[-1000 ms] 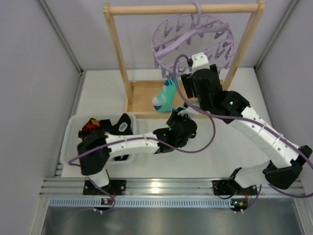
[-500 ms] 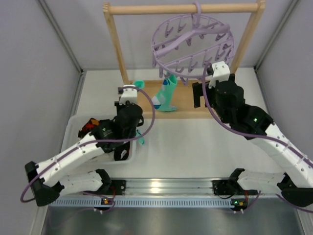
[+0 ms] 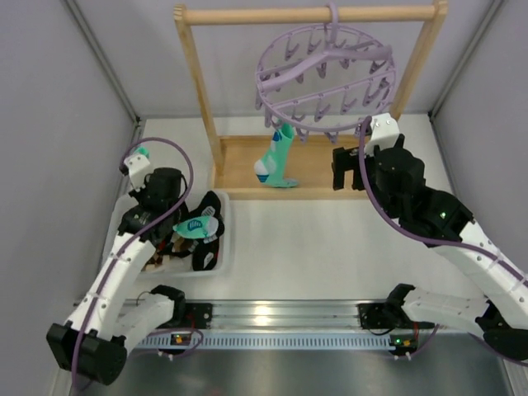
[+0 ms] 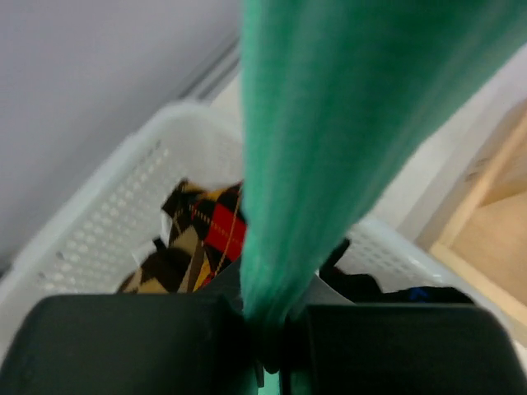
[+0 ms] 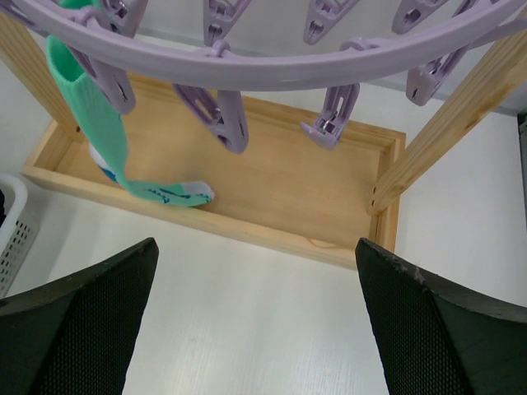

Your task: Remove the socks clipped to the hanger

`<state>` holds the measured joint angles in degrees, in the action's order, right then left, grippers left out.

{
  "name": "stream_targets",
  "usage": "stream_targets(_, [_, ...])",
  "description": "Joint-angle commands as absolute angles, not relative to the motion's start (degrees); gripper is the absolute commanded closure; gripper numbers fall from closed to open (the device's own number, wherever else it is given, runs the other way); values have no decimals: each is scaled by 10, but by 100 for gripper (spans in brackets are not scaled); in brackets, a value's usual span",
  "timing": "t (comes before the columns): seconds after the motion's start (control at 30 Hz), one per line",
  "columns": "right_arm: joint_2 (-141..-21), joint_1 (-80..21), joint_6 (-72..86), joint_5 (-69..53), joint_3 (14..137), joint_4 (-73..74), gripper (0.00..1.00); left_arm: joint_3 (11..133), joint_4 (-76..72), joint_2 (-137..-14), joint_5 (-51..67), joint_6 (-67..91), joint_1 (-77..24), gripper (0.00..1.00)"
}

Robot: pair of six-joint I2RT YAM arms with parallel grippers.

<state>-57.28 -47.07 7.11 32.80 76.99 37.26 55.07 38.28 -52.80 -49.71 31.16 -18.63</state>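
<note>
The lavender hanger (image 3: 326,74) hangs from the wooden rack's bar, and its ring and pegs show in the right wrist view (image 5: 272,62). One mint-green sock (image 3: 276,157) stays clipped at its left edge, toe resting on the rack's base (image 5: 107,156). My left gripper (image 3: 143,153) is shut on another mint-green sock (image 4: 329,140) above the white basket (image 3: 124,210). A mint and blue sock end (image 3: 198,227) lies over the basket's contents. My right gripper (image 3: 351,169) is open and empty, right of and below the hanger (image 5: 255,329).
The wooden rack (image 3: 198,91) has a tray-like base (image 3: 322,165) at the back. The basket (image 4: 99,222) holds dark socks and a red-tan patterned one (image 4: 206,234). Grey walls close in both sides.
My left arm has swung left from near the rack to above the basket, carrying the mint-green sock. My right gripper has drawn back to the right, away from the hanger.
</note>
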Motion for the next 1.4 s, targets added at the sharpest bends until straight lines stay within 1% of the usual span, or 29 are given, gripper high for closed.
stream_targets(0.0, [-562, -469, 83, 302, 759, 341, 1, 456, 378, -556, -396, 437, -130, 100])
stream_targets(0.03, [-561, -468, 84, 300, 756, 339, 1, 432, 355, -555, -382, 458, -118, 100])
stream_targets(0.07, [-558, -469, 87, 298, 747, 337, 1, 383, 342, -545, -383, 487, -115, 100])
stream_targets(0.13, [-554, -469, 86, 298, 738, 331, 1, 351, 311, -540, -383, 505, -112, 100])
stream_targets(0.37, [-535, -468, 109, 285, 685, 302, 0, 302, 294, -575, -384, 557, -103, 100])
stream_targets(0.4, [-532, -468, 111, 280, 666, 299, 1, 301, 296, -564, -384, 557, -103, 98])
stream_targets(0.43, [-528, -468, 115, 278, 656, 293, 1, 300, 295, -553, -386, 555, -103, 88])
stream_targets(0.5, [-516, -461, 118, 258, 622, 273, 1, 298, 299, -521, -392, 548, -103, 54])
stream_targets(0.53, [-512, -457, 120, 248, 608, 264, 1, 298, 299, -485, -392, 542, -103, 40])
stream_targets(0.57, [-505, -454, 121, 236, 596, 255, 1, 301, 300, -464, -391, 533, -103, 4])
stream_targets(0.6, [-504, -444, 121, 203, 574, 227, 0, 306, 307, -448, -391, 529, -103, 1])
stream_targets(0.67, [-506, -434, 111, 158, 539, 188, 1, 327, 315, -417, -388, 514, -103, 1])
stream_targets(0.7, [-510, -427, 106, 109, 528, 146, 1, 338, 329, -411, -385, 510, -103, 2])
stream_targets(0.77, [-526, -424, 89, 65, 508, 94, 0, 360, 344, -399, -378, 498, -103, 2])
stream_targets(0.8, [-535, -421, 79, 23, 488, 37, 1, 383, 358, -393, -374, 494, -103, 2])
stream_targets(0.9, [-586, -408, 49, -37, 467, -41, 0, 419, 370, -362, -363, 473, -103, 1])
stream_targets(1.0, [-666, -391, 34, -71, 467, -123, 1, 459, 395, -337, -371, 454, -103, 1])
stream_targets(1.03, [-709, -389, 18, -77, 468, -163, 1, 468, 406, -331, -372, 447, -103, 1])
stream_targets(1.1, [-753, -386, -17, -77, 480, -197, 0, 491, 410, -314, -366, 420, -103, 1])
stream_targets(1.13, [-794, -385, -27, -77, 486, -211, 0, 498, 410, -309, -361, 411, -103, 1])
stream_targets(1.27, [-878, -381, -50, -64, 511, -295, 0, 540, 410, -308, -312, 347, -103, 1])
stream_targets(1.37, [-944, -380, -62, -71, 539, -323, 0, 562, 410, -309, -267, 319, -103, 2])
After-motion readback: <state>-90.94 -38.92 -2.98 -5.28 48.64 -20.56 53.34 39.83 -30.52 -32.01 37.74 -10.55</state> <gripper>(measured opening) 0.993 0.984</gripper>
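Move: The left hand, gripping a turquoise sock, hangs over the far part of the white basket, whose middle is about 7 cm back, 2 cm right and 20 below; in it the argyle sock lies 6 cm back, 1 cm left, the black socks 6 cm back and 10 right. From the empty right hand the last turquoise sock is roughly 12 cm ahead, 18 left and 20 below, the hanger about 15 ahead, 4 left, slightly higher, and the wooden tray 12 ahead, 9 left, 34 lower. The left hand plunges about 17 cm into the basket, easing back slightly, opens wide to let go of the turquoise sock, then climbs some 22 cm clear. Meanwhile the right hand, fingers wide open throughout, first sinks past hanger height, then sweeps left and forward while still descending, about 24 cm down and 15 cm left in all, turning some 30 degrees counter-clockwise so its fingers face the last turquoise sock, without yet gripping it. ##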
